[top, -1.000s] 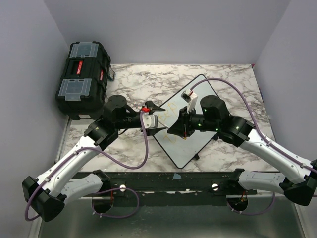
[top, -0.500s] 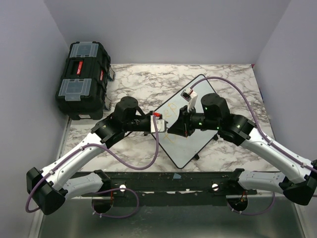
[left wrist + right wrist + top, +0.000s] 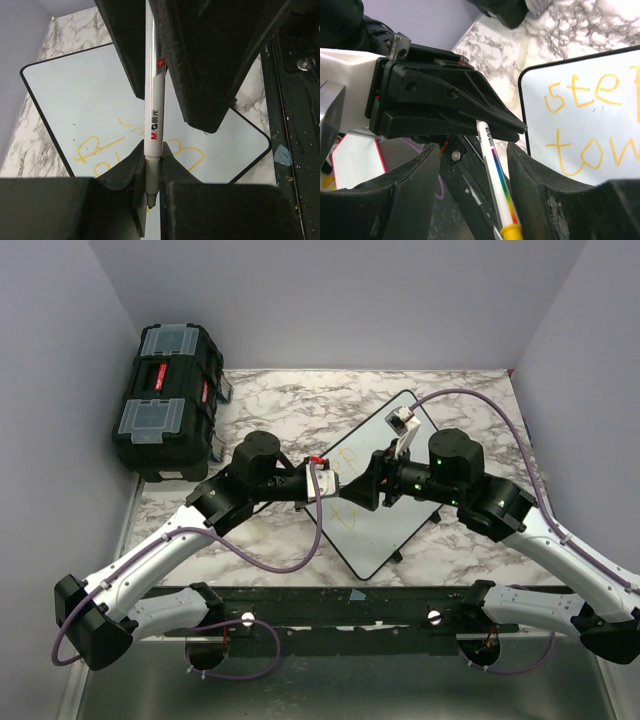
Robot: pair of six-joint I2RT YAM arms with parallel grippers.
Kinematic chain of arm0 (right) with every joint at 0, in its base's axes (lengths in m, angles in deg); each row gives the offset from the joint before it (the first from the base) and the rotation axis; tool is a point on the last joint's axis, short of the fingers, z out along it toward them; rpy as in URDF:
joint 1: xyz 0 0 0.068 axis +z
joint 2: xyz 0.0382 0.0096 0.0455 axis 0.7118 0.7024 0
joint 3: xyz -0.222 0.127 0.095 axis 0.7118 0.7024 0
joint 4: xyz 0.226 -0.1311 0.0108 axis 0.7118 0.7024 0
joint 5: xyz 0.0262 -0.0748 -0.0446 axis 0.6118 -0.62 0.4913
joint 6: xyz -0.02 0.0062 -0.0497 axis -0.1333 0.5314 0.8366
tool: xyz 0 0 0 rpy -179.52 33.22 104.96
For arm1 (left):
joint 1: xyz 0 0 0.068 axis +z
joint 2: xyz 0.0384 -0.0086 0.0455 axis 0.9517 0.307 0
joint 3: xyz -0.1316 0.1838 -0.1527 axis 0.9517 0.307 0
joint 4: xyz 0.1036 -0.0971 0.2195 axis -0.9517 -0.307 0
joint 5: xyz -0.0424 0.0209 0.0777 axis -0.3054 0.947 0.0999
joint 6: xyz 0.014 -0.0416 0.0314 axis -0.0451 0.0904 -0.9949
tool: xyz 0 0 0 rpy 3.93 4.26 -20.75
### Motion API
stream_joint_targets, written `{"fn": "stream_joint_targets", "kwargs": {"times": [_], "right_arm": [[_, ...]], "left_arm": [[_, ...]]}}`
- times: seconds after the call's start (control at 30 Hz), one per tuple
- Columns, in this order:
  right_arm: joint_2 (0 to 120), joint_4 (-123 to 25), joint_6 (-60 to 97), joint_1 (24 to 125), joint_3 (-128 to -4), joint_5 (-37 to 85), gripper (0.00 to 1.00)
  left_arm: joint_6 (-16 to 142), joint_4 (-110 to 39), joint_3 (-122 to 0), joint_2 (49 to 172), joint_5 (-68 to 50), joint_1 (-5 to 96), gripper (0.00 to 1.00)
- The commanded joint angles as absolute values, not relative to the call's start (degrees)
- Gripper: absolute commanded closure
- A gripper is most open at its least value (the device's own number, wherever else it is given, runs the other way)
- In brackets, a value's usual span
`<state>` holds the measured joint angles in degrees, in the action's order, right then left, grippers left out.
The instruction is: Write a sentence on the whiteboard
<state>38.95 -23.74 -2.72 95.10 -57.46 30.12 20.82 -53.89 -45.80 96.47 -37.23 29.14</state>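
Observation:
The whiteboard (image 3: 380,530) lies at an angle on the marble table, with the sentence (image 3: 580,95) in yellow-orange strokes (image 3: 100,147) on it. Above its left edge my two grippers meet tip to tip. My left gripper (image 3: 335,487) is shut on a white marker (image 3: 152,115), clamping it near the bare tip (image 3: 150,202). My right gripper (image 3: 372,487) stands open around the same marker (image 3: 495,170), whose barrel leans near its right finger (image 3: 545,190). A yellow end (image 3: 512,231) shows at the bottom of the right wrist view.
A black toolbox (image 3: 168,400) stands at the table's back left corner. Purple cables loop from both arms. The black mounting rail (image 3: 320,605) runs along the near edge. Grey walls close in the table on three sides.
My left gripper moved right to the marker and shut on it. My right gripper, which held the marker, opened, and its arm rose a little.

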Motion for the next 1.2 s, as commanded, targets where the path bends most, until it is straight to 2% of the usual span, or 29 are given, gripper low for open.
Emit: {"fn": "stream_joint_targets", "kwargs": {"times": [0.0,0.5,1.17], "right_arm": [[37.6,-27.1,-3.1,95.4,-57.2,25.0,0.42],[39.8,-28.3,-3.4,95.4,-57.7,24.9,0.62],[41.2,-26.9,-2.4,95.4,-59.5,29.1,0.63]], "left_arm": [[27.9,-48.9,-48.4,97.7,-35.8,29.0,1.0],[27.2,-47.5,-47.5,98.2,-36.7,28.9,1.0],[22.1,-47.5,-43.0,95.0,-38.3,28.9,1.0]]}}
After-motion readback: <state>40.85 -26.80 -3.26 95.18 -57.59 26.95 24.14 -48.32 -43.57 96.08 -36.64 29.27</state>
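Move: The marker stands up out of the left fingertips, which pinch it near its writing end. Its middle is some 5 cm above the left hand point and about 2 cm to the right. From the right hand that middle is roughly 1 cm ahead, 1 cm left and 2 cm up, between the open fingers. The left fingertips are about 2 cm ahead of the right hand, 3 cm left and 3 cm below, and the whiteboard's middle some 8 cm ahead, 4 cm right and 22 cm below. The marker stays pinched near its writing end by the left fingers, which rise about 1.5 cm while shifting slightly right, then sink nearly back. Around its barrel the right hand goes forward about 2 cm, first rising a little over 1 cm, then settling back down and edging left towards the left fingertips. Its open fingers narrow by about a third, stopping short of a full close. ##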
